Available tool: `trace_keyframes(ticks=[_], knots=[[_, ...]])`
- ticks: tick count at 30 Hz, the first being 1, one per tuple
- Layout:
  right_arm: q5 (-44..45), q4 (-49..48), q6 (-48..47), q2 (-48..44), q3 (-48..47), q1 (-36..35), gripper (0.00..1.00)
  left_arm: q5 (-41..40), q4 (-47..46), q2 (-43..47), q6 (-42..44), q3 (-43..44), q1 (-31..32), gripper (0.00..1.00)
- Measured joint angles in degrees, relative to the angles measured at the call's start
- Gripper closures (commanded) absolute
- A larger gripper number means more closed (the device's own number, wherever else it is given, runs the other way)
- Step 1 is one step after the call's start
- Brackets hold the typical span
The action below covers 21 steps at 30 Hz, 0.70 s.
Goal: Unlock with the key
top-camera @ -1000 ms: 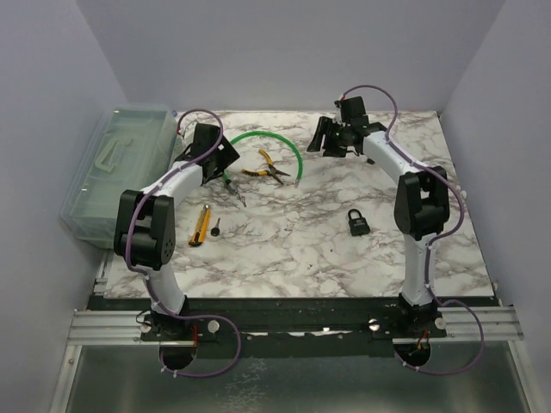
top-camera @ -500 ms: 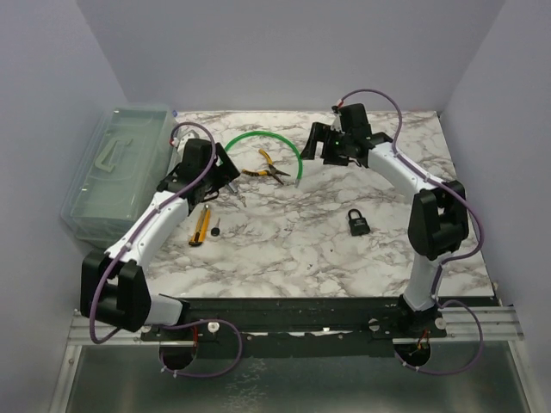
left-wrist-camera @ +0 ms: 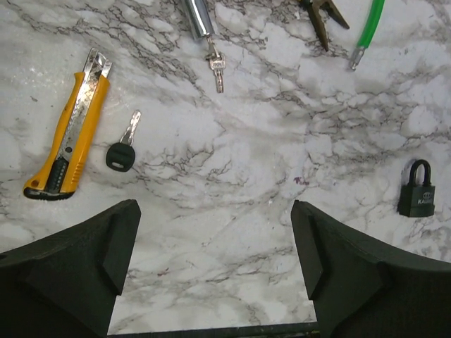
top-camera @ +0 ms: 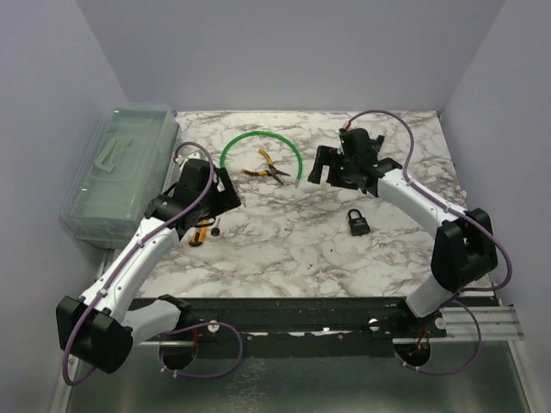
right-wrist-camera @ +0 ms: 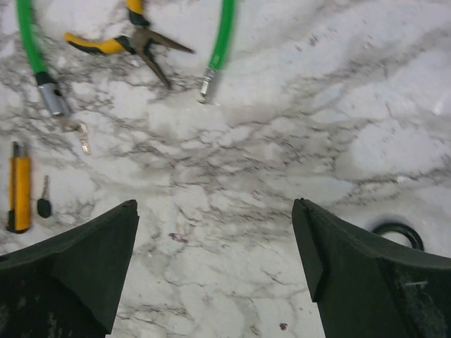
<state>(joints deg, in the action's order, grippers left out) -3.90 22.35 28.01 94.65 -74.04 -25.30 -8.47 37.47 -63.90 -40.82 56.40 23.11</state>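
The key [left-wrist-camera: 218,72] is a tiny pale silvery one lying at the metal end of the green cable [left-wrist-camera: 370,28]; it also shows in the right wrist view [right-wrist-camera: 84,139]. The black padlock [top-camera: 358,223] lies flat on the marble, right of centre [left-wrist-camera: 417,189]. My left gripper [top-camera: 225,194] hovers open over bare marble [left-wrist-camera: 215,211], with the key ahead of it and the padlock off to its right. My right gripper [top-camera: 320,165] is open too, with nothing between its fingers [right-wrist-camera: 215,208], behind and left of the padlock.
A yellow utility knife [left-wrist-camera: 67,141] and a black-headed key [left-wrist-camera: 121,151] lie left of the left gripper. Yellow-handled pliers [top-camera: 265,170] sit inside the green cable loop [top-camera: 258,138]. A clear plastic box [top-camera: 120,172] stands at the table's left edge.
The left arm has risen and drawn in toward its base, and its gripper has come nearer the front. The right gripper has moved toward the front and opened wider.
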Motion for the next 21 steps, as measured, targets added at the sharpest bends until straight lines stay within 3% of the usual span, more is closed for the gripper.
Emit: trace_keyframes(ticks=[10, 21], knots=[[17.6, 0.0, 5.0, -7.0, 17.7, 0.2, 0.0, 2.7, 3.0, 6.5, 6.3, -3.0, 0.3, 0.01], [21.5, -0.9, 6.7, -9.0, 24.9, 2.8, 0.0, 3.5, 3.0, 10.3, 8.3, -4.8, 0.3, 0.01]])
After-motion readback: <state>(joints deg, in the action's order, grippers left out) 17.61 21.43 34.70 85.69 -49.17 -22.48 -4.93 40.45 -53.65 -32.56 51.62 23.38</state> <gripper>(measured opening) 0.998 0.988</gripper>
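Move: The padlock lies about 12 cm to the right of the empty right gripper and some 6 cm back from it, about 13 cm below. The green hose's bare end is roughly 11 cm ahead of that gripper and 6 cm left, the pliers about 15 cm ahead and 17 cm left, both at table height. From the left gripper, the padlock is about 33 cm to the right and 4 cm ahead. Swing the open right gripper right and down with some drawing back, about 17 cm in all, away from the hose end and in over the padlock. Turn it some 20 degrees clockwise and let its left side dip, easing off at the end with the fingers wide and just above the lock. Draw the empty left gripper back about 4 cm, clear of the work. ##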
